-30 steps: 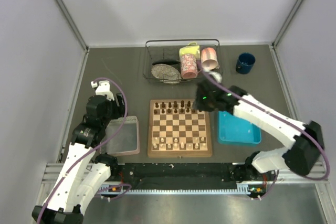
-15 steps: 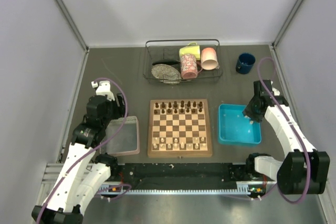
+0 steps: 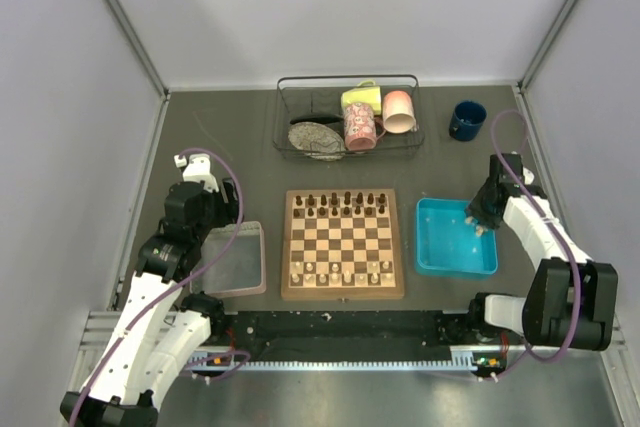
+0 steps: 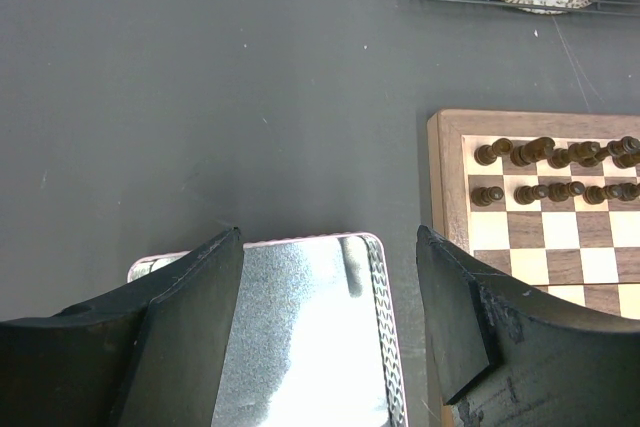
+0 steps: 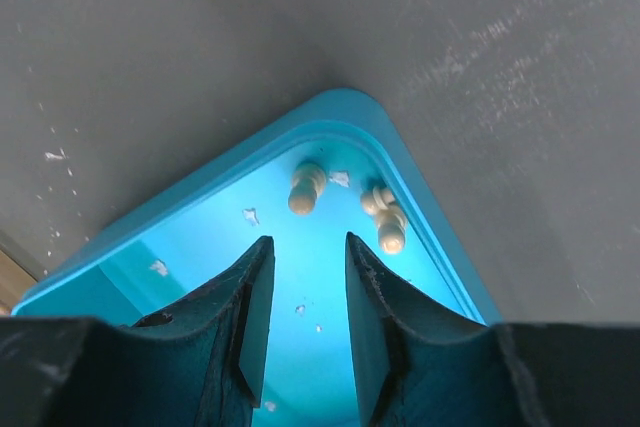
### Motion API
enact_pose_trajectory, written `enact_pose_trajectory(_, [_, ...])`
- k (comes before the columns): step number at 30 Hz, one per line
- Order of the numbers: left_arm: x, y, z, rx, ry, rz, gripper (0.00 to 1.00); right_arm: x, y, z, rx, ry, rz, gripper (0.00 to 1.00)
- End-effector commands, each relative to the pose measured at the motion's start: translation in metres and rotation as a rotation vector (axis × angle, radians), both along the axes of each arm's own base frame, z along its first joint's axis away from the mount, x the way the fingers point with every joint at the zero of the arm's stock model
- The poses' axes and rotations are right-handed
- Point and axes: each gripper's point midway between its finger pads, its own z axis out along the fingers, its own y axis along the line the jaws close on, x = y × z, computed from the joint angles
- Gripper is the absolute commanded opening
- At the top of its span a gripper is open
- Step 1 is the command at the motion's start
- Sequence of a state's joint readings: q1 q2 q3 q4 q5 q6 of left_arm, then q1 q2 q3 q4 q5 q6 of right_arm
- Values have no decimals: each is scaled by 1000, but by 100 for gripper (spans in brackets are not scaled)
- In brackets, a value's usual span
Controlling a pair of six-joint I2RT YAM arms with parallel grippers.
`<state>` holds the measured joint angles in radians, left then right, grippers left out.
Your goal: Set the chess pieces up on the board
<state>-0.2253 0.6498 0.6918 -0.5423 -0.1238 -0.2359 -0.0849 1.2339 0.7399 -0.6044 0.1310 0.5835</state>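
The board [image 3: 343,293] lies mid-table, with dark chess pieces [image 3: 340,202] along its far two rows and pale ones [image 3: 340,271] along the near rows. The left wrist view catches its far left corner [image 4: 447,187] and the dark pieces [image 4: 530,152]. Two pale pieces [image 5: 305,190] [image 5: 385,219] lie on their sides in the corner of the blue tray [image 5: 215,175]. My right gripper [image 5: 307,244] hangs open just short of them, holding nothing. It sits over the tray's far right part [image 3: 482,219]. My left gripper [image 4: 330,247] is open over the clear pinkish tray [image 4: 300,347].
A wire basket [image 3: 347,117] with mugs and a plate stands at the back behind the board. A dark blue mug [image 3: 466,119] sits at the back right. The blue tray [image 3: 456,273] lies right of the board, the clear tray [image 3: 235,257] left of it. Walls close both sides.
My right arm has swung from the board's far right corner over to the blue tray's far right part. The left arm has not moved.
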Motion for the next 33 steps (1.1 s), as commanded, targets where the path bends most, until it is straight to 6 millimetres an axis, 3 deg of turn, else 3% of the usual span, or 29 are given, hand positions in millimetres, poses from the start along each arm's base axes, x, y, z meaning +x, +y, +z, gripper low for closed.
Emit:
enact_pose_trajectory(1, [5,-2,6,-1,-41,-12,74,17,-10,1,-20,-61,-19,34])
enact_pose_trajectory(13, [6,-2,5,2,-37,-12,74,28,-11,-14,-11,-51,-14,32])
enact_pose_trajectory(24, [6,-2,4,2,-34,-11,74,25,-9,-26,-1,-18,-9,25])
enact_pose_trajectory(27, [6,-3,6,1,-38,-13,74,25,-9,-26,-1,-19,-5,21])
enact_pose_trajectory(32, [6,-2,5,2,-37,-13,74,25,-5,-11,11,-53,2,7])
enact_pose_trajectory(33, [6,-3,5,0,-38,-14,74,17,-5,-10,12,-28,4,3])
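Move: Just 2 cm ahead of the right hand and roughly 4 cm below it, hardly to its right, a light chess piece stands inside the blue tray. Two more light pieces huddle about 2 cm to the right of that one and some 3 cm nearer the base; the tray's far right corner is about 5 cm ahead and 4 cm right of the hand. From the left hand the piece is about 46 cm right, 1 cm ahead and 17 cm below. Easing forward about 2 cm and down nearly 3 cm towards the tray's far right corner, the right hand brings its part-open fingers around the nearest light piece. Once the forward travel is done, the fingers close during the last bit of sinking and pinch the piece by its top, with the wrist held steady. ##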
